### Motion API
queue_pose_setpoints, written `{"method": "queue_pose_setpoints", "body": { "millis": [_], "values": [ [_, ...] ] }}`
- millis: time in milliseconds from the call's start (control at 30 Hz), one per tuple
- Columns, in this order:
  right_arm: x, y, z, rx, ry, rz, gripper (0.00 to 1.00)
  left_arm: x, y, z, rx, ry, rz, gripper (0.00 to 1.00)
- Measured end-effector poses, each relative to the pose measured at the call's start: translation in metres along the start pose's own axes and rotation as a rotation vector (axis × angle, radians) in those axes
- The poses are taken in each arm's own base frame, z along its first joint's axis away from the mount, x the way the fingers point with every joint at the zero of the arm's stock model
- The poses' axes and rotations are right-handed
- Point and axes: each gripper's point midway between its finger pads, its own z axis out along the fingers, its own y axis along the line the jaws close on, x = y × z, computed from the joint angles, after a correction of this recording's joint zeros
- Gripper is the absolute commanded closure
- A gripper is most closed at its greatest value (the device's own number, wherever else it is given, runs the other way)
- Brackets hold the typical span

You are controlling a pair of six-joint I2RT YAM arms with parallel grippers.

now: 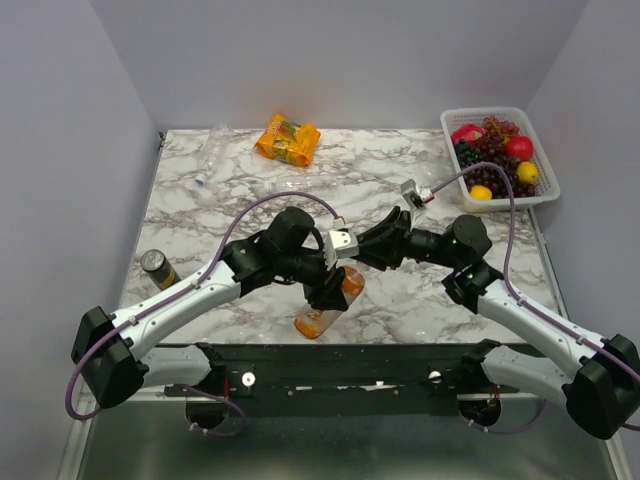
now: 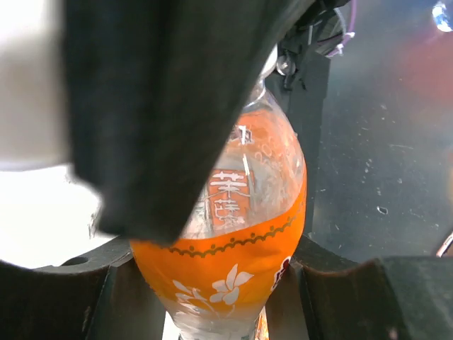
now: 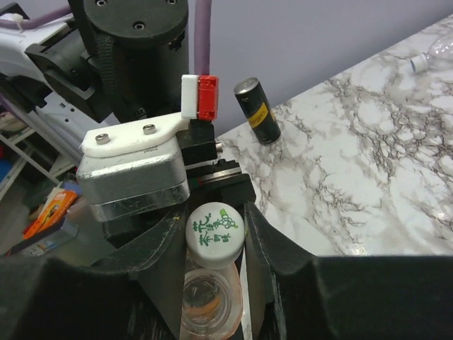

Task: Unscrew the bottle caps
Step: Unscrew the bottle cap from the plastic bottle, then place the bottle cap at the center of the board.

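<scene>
The orange-labelled bottle [image 1: 320, 316] leans tilted above the table's near edge, and my left gripper [image 1: 330, 288] is shut round its lower body [image 2: 233, 241], its black fingers [image 2: 354, 297] pressing on both sides. From the right, my right gripper [image 1: 346, 250] reaches in at the bottle's top. The wrist view shows its fingers [image 3: 265, 241] shut on a white cap [image 3: 214, 234] with green print. That cap sits just off the bottle's open mouth [image 3: 210, 301]. A clear bottle [image 1: 210, 160] lies at the far left, its blue cap [image 3: 416, 65] in place.
An orange snack packet [image 1: 288, 138] lies at the back centre. A white basket of fruit [image 1: 545, 185] stands at the back right. A dark can [image 1: 158, 268] stands upright near the left edge. Both arms cross over the table's near middle.
</scene>
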Motion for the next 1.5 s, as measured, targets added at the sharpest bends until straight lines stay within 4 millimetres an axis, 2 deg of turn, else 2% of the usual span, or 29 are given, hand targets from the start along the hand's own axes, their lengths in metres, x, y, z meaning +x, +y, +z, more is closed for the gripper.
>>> {"method": "queue_pose_setpoints", "body": {
  "millis": [100,200,467,600,667,767,867,967,1067,1500],
  "values": [
    [-0.003,0.003,-0.005,-0.004,-0.006,-0.024,0.81,-0.003,-0.002,-0.001,0.02,-0.011,0.003,0.61],
    [-0.01,-0.005,-0.015,0.053,-0.02,-0.051,0.81,-0.007,0.0,-0.002,0.016,-0.029,0.004,0.61],
    [-0.016,-0.057,-0.051,0.376,-0.043,-0.043,0.8,-0.018,0.002,-0.006,-0.006,-0.072,0.035,0.62],
    [-0.015,-0.079,-0.07,0.549,-0.055,-0.047,0.8,-0.02,0.025,-0.011,-0.147,-0.081,0.025,0.64],
    [-0.013,-0.09,-0.077,0.621,-0.055,-0.048,0.8,-0.025,0.044,-0.023,-0.29,-0.11,0.03,0.63],
    [0.009,-0.113,-0.088,0.723,-0.023,-0.017,0.8,-0.036,0.06,-0.051,-0.468,-0.185,0.048,0.62],
    [0.051,-0.139,-0.098,0.825,0.064,0.034,0.8,-0.051,0.063,-0.075,-0.566,-0.269,0.07,0.62],
    [0.093,-0.155,-0.104,0.903,0.168,0.069,0.8,-0.057,0.068,-0.083,-0.618,-0.299,0.074,0.62],
    [0.121,-0.165,-0.108,0.965,0.241,0.079,0.78,-0.053,0.077,-0.08,-0.646,-0.278,0.061,0.62],
    [0.173,-0.192,-0.112,1.123,0.341,0.079,0.76,-0.049,0.082,-0.078,-0.663,-0.261,0.052,0.61]
  ]
}}
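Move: The right hand already pinches the cap between its pads, bound for open table roughly 8 cm ahead, 10 cm to its right and 28 cm below. The plastic bottle's middle lies about 7 cm back, 4 cm left and 8 cm below the right hand. The left hand already grips the bottle around its middle, with the cap about 7 cm ahead, 4 cm right and 8 cm above that hand. Right hand carries the cap forward-right, then some 25 cm down; left swings the bottle 10 cm forward. ##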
